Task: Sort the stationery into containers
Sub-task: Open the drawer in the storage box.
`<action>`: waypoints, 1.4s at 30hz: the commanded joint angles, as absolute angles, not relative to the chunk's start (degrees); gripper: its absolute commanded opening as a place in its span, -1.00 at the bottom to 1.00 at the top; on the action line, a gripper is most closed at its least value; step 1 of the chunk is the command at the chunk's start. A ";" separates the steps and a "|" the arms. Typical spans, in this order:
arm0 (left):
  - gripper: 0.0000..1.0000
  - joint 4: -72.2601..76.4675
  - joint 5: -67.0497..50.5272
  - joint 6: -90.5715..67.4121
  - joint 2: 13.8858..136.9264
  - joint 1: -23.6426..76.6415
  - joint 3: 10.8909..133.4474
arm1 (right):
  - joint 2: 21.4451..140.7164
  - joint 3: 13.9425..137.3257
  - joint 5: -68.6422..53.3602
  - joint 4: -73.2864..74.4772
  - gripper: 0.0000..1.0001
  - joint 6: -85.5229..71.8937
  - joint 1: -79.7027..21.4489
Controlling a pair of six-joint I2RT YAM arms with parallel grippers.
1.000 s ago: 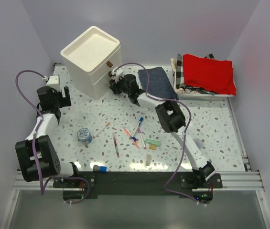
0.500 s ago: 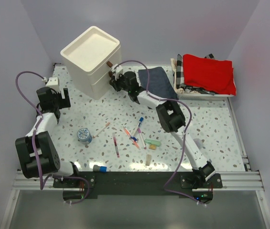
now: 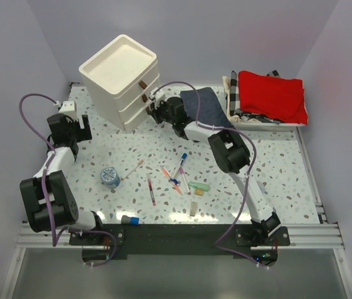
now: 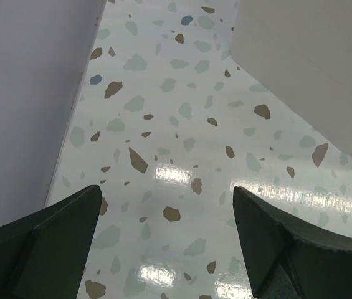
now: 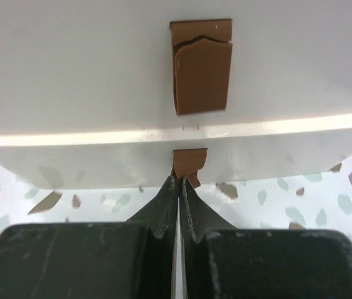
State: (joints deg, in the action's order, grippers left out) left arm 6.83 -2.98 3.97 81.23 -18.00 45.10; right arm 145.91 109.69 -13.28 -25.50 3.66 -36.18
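Note:
The cream-white three-drawer unit (image 3: 119,75) stands at the back left. My right gripper (image 3: 154,107) (image 5: 179,182) is at its front, shut on the small brown pull tab (image 5: 189,159) of the lowest drawer; another tab (image 5: 202,65) shows above it. The stationery lies loose mid-table: a blue-white roll (image 3: 109,177), a pink pen (image 3: 132,168), a red pen (image 3: 152,191), a blue-capped pen (image 3: 180,163), a mint-green eraser (image 3: 199,185), a tan block (image 3: 192,208) and a blue-capped stick (image 3: 131,219). My left gripper (image 3: 76,128) (image 4: 166,249) hangs open over bare table left of the unit (image 4: 306,56).
A dark blue folded cloth (image 3: 208,107) lies just right of my right gripper. A checkered basket (image 3: 235,106) holding red cloth (image 3: 270,93) sits at the back right. Lilac walls close in the left, back and right sides.
My right gripper's jaws have closed on the lowest drawer's pull tab, and that arm's elbow has shifted a little right. The left arm has barely moved.

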 commanded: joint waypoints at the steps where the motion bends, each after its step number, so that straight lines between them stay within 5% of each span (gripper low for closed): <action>1: 0.82 11.16 -4.48 2.37 80.16 -18.54 45.88 | 137.38 101.79 -14.68 -27.33 -1.00 5.01 -36.04; 40: 0.82 12.92 -10.37 2.02 75.50 -18.46 42.80 | 114.43 69.17 -14.85 -26.11 -1.00 13.18 -33.57; 41: 0.83 12.92 -10.72 2.02 75.24 -18.46 42.72 | 114.96 69.43 -15.20 -25.32 -0.93 13.62 -33.57; 42: 0.83 12.92 -10.72 2.02 75.15 -18.46 42.54 | 115.22 69.69 -15.47 -24.88 -0.53 14.06 -33.49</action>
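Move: The right hand already has the brown tab of the bottom drawer pinched in its closed fingertips, the drawer just cracked open. The storage box's middle is around 9 cm ahead, 9 cm left and 8 cm higher; the blue cloth's middle lies about 28 cm to the right, level in reach, and the blue-capped marker some 25 cm back and 14 cm right, both about 5 cm lower. From the left hand the tab is roughly 34 cm right, 5 cm ahead and 5 cm lower. Back and to the right in about equal parts, the right hand draws the drawer by its tab straight out from the storage box's front, some 14 cm at an even height, slowing towards the end. The fingers stay shut on the tab while the wrist rolls about 10 degrees, left side down. Clear of everything, the left hand, open, drifts up and right a couple of centimetres. ##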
